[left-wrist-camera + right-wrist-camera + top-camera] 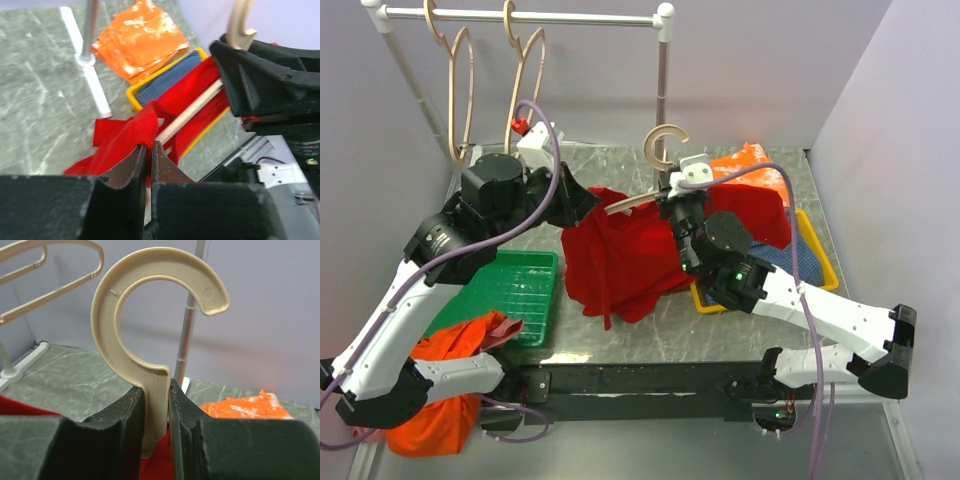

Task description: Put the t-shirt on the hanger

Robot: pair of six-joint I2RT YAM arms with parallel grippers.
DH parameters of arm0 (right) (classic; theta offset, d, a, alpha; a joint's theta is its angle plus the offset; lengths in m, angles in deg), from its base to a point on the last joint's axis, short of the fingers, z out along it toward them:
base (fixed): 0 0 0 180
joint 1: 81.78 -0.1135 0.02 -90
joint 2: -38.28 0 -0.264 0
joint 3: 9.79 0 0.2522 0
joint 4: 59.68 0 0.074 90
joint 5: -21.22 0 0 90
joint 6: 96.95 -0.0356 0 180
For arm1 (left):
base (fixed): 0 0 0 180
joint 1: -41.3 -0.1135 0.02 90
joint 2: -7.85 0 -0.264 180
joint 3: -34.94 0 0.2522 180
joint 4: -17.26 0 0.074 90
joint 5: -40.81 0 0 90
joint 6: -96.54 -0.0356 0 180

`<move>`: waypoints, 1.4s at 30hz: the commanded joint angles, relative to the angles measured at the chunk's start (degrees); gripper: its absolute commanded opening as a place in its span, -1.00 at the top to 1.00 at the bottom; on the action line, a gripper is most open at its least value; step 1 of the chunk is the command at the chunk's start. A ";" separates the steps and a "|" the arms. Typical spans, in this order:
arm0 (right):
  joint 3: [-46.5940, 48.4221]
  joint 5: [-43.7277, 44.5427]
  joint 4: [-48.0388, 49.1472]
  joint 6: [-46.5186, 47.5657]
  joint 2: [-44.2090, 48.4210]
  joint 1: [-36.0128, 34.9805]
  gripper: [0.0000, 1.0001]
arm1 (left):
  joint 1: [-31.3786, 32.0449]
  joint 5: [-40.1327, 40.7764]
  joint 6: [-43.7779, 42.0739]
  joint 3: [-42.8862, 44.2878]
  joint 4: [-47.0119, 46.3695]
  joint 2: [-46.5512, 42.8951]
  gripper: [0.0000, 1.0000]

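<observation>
The red t-shirt [620,255] hangs crumpled over the middle of the table, draped on the pale hanger [665,140]. My right gripper [677,192] is shut on the hanger's neck, just below the rounded hook [150,305], and holds it upright. One hanger arm [192,112] pokes out of the red fabric in the left wrist view. My left gripper [582,203] is shut on a fold of the t-shirt [135,132] at its left edge, right beside that arm.
Two more pale hangers [460,90] hang on the white rail [520,16] at the back left. A yellow tray [817,265] with a blue cloth sits right, orange garment [745,165] behind it. A green tray [515,290] and orange cloth [445,345] lie left.
</observation>
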 commanded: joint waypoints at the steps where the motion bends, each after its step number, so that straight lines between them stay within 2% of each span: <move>1: -0.55 -3.80 -0.46 -0.93 5.16 0.36 1.00 | -0.08 5.06 -3.33 4.86 1.26 -4.21 0.84; 7: 1.64 -7.32 -5.82 -4.89 7.18 3.00 1.00 | -0.08 2.52 -5.79 1.70 0.72 -6.86 0.86; 11: 4.97 -6.53 -8.02 -3.40 6.22 3.00 1.00 | -0.08 -1.26 -7.99 3.36 1.96 -5.89 0.86; 13: 7.00 -9.41 -11.26 -4.96 5.87 2.82 1.00 | -0.16 -2.49 -8.25 3.28 0.56 -5.54 0.83; 16: 7.79 -12.41 -13.20 -8.13 5.17 1.95 1.00 | -0.08 -9.68 -10.53 4.15 1.51 -1.95 0.81; 19: 7.71 -8.66 -13.12 -6.91 2.71 -0.86 1.00 | 0.01 -13.39 -10.90 4.78 1.70 0.09 0.85; 20: 7.36 -5.77 -13.21 -6.99 2.27 -0.96 1.00 | -0.08 -13.74 -10.81 4.07 -0.13 -0.35 0.82; 22: 5.43 -5.82 -10.68 -6.56 2.70 -0.52 1.00 | -0.08 -16.98 -10.28 1.79 -2.51 -1.49 0.78; 25: 4.02 -12.49 -11.71 -9.19 3.58 -0.60 1.00 | -0.08 -20.16 -10.45 1.08 -5.07 -0.71 0.72; 28: 3.57 -8.57 -11.10 -10.77 2.71 -0.26 1.00 | -0.08 -22.09 -11.50 -0.23 -6.39 0.26 0.56; 29: 4.01 -7.07 -11.62 -11.12 2.61 0.70 1.00 | -0.08 -22.71 -11.51 -0.85 -6.74 0.44 0.30; 30: 4.53 -8.36 -12.93 -14.00 2.53 4.02 1.00 | -0.08 -22.54 -11.51 -2.16 -7.44 0.44 0.13; 31: 5.15 -11.25 -16.60 -16.38 3.48 6.05 1.00 | -0.08 -21.84 -11.42 -2.87 -7.97 0.44 0.05; 32: 5.42 -14.50 -17.77 -18.84 4.27 7.81 1.00 | -0.08 -17.74 -10.99 -3.48 -8.76 0.27 -0.21; 33: 5.07 -20.10 -17.95 -21.21 4.98 9.75 1.00 | 0.01 -15.53 -10.20 -4.36 -10.07 0.09 -0.39; 35: 5.59 -21.21 -18.12 -22.99 5.78 12.05 1.00 | -0.08 -12.44 -9.93 -4.11 -11.31 0.00 -0.63; 37: 7.87 -19.81 -21.45 -23.17 3.59 12.92 1.00 | -0.08 -7.09 -8.70 -3.23 -14.19 -0.79 -0.98; 39: 9.55 -19.36 -21.82 -23.95 2.70 13.54 1.00 | 0.01 -0.35 -7.91 -2.79 -16.58 -2.71 -0.99; 42: 11.12 -22.51 -22.96 -27.45 4.10 17.57 1.00 | -0.08 5.04 -7.82 -2.88 -20.71 -5.96 -0.93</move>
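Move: The left hand, pinching an edge of the red T-shirt, has the hanger's left arm about 5 cm to its right, nearly level with it and a touch lower. The T-shirt's middle hangs roughly 11 cm to its right and 15 cm below, and the rack's right post stands some 17 cm ahead and 10 cm right. From the right hand, which grips the hanger's neck with some cloth, the hanger's left arm is about 6 cm left, 1 cm back and slightly below. The two hands first draw apart and rise, the left going left, back and up some 3 cm each way with the shirt's edge while the right keeps hold of the hanger's neck, shifts right and lifts, drawing back a little; then they close in on each other and sink, the left swinging about 7 cm right towards the hanger and turning clockwise some 20 degrees. Near the end the left fingers spread wide and let the cloth go as that hand comes forward about 4 cm and turns part-way back, while the right carries the hanger forward and right about as far, its fingers tipping down roughly 10 degrees. ##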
